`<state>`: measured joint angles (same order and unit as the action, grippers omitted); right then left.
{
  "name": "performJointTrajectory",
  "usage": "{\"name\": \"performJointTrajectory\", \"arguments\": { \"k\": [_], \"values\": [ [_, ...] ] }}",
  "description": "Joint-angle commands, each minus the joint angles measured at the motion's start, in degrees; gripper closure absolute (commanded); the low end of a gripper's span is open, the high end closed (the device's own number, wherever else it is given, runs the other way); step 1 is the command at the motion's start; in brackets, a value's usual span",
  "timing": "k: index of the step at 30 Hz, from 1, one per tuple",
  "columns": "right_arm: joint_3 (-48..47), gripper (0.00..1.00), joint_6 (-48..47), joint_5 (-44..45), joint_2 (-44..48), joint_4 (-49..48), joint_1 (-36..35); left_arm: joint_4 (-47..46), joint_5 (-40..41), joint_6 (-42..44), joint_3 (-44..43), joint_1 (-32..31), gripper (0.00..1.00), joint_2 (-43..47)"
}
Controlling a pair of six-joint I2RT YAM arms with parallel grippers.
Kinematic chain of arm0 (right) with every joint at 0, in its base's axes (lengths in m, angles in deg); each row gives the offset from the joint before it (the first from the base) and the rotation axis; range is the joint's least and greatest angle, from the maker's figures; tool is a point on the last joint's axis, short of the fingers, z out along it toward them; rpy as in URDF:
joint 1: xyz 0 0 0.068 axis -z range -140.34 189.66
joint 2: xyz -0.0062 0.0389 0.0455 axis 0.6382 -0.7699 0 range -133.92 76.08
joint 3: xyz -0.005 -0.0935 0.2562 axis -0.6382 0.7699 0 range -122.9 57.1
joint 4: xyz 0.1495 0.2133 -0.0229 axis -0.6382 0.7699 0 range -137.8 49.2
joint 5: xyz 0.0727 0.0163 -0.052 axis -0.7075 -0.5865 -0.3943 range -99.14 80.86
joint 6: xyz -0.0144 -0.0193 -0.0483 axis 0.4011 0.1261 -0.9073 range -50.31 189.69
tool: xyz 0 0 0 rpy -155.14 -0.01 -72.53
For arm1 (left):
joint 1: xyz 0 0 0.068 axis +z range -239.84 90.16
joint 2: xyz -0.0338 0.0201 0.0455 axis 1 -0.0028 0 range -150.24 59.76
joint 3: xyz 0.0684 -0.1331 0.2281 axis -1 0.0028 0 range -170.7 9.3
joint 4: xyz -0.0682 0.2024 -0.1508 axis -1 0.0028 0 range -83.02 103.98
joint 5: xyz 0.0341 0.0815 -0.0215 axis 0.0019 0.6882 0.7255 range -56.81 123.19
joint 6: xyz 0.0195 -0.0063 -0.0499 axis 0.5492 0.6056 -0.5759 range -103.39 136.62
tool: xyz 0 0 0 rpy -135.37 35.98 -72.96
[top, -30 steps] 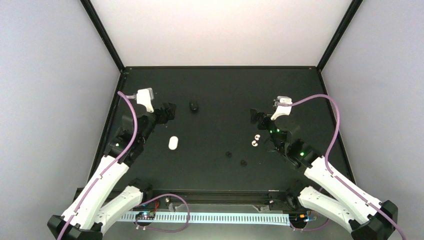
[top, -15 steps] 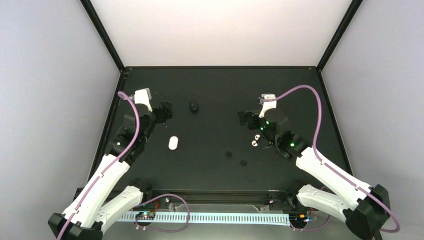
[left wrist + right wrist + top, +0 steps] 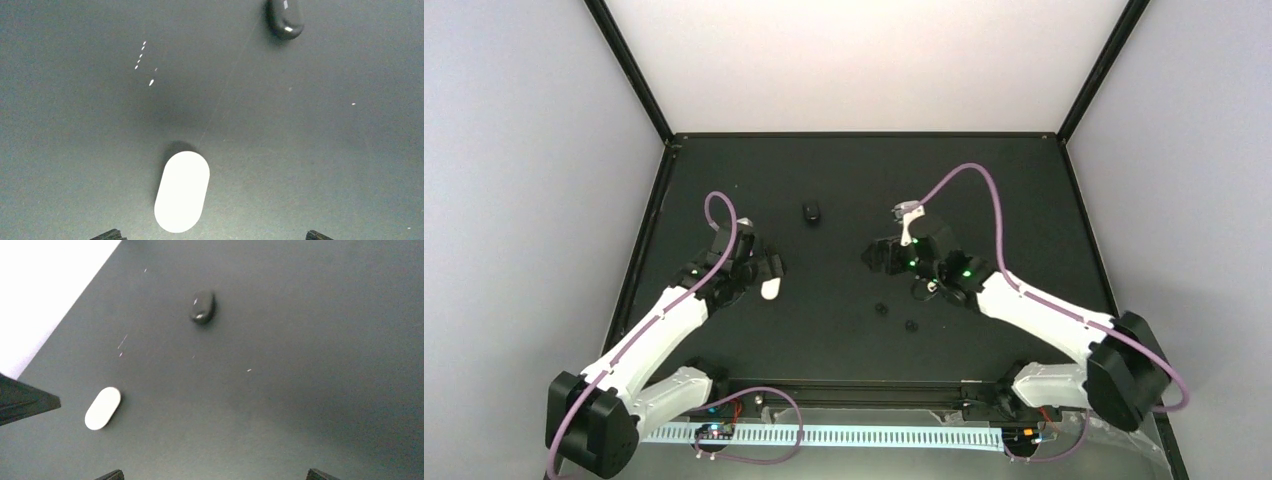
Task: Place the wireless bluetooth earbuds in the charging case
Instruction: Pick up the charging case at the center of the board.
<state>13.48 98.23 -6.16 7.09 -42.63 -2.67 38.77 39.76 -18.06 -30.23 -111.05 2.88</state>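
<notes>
A white oval charging case [image 3: 771, 289] lies left of centre on the black table. My left gripper [image 3: 773, 270] hovers just above it, open. In the left wrist view the white case [image 3: 182, 192] sits between and ahead of the wide-apart fingertips [image 3: 111, 235], nearer the left one. A black case [image 3: 811, 212] lies farther back, and the same black case [image 3: 285, 19] shows in that wrist view. Two black earbuds [image 3: 880, 309] [image 3: 911, 326] rest near the front centre. My right gripper [image 3: 871, 256] is open over bare table, empty. The white earbuds are partly hidden by my right arm.
The right wrist view shows the black case [image 3: 203, 307], the white case [image 3: 103, 408] and part of the left arm [image 3: 20, 400] at the left edge. Black frame rails [image 3: 656, 215] border the table, with pale walls behind.
Both arms swung inward. The left gripper dropped to just above the white case. The right gripper moved left toward the centre, its arm now partly covering the white earbuds.
</notes>
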Motion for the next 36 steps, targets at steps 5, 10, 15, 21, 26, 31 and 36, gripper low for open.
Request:
{"name": "performJointTrajectory", "arguments": {
  "k": [5, 10, 15, 21, 26, 31, 36],
  "values": [
    [-5.04, 0.05, 0.94, -3.80, -7.89, -0.88, -4.78, 0.41, 1.08, -3.31, 1.30, 1.75, 0.04, -2.65],
    [-3.82, 0.05, 1.01, -3.45, -5.83, -0.42, -4.78, 0.09, 0.65, -3.77, -0.42, 2.87, 0.06, -10.94],
    [-2.78, 0.05, 0.23, -2.58, -1.49, 2.19, -4.81, -1.06, -1.59, -4.73, -2.65, 4.20, 0.14, -19.69],
    [-2.36, 0.05, -0.73, -2.06, 3.32, 4.84, -4.81, -4.34, -4.39, -6.44, -2.20, 4.16, 0.22, -23.38],
    [-2.18, 0.05, -0.96, -1.70, 5.06, 5.49, -4.83, -5.78, -5.60, -6.71, -1.89, 3.28, 0.27, -25.73],
    [-1.62, 0.05, -0.67, -1.46, 5.53, 5.47, -4.81, -6.76, -5.85, -7.32, -1.60, 1.73, 0.30, -26.17],
    [-0.69, 0.05, -0.28, -1.20, 5.82, 5.35, -4.76, -7.78, -6.32, -7.84, -2.44, -1.58, 0.32, -27.21]
  ]
}}
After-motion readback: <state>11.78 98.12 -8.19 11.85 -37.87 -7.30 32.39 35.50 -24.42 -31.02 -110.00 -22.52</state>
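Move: About 11 cm below the left hand, only 1 cm ahead and nearly level sideways, lies the white charging case. A black case sits roughly 18 cm farther out than it and some 7 cm to its right; the nearer of two black earbuds lies about 22 cm to its right and 5 cm closer in. From the right hand the charging case is about 21 cm left, level ahead, 17 cm down. Sinking some 10 cm onto the charging case, the left hand tips its fingers about 20 degrees farther down and swings left a little, then right about 3 cm. Its fingers close partway around the case, the left one coming against the case's left side. The right hand goes about 4 cm left and slightly down, then rises and draws back. ##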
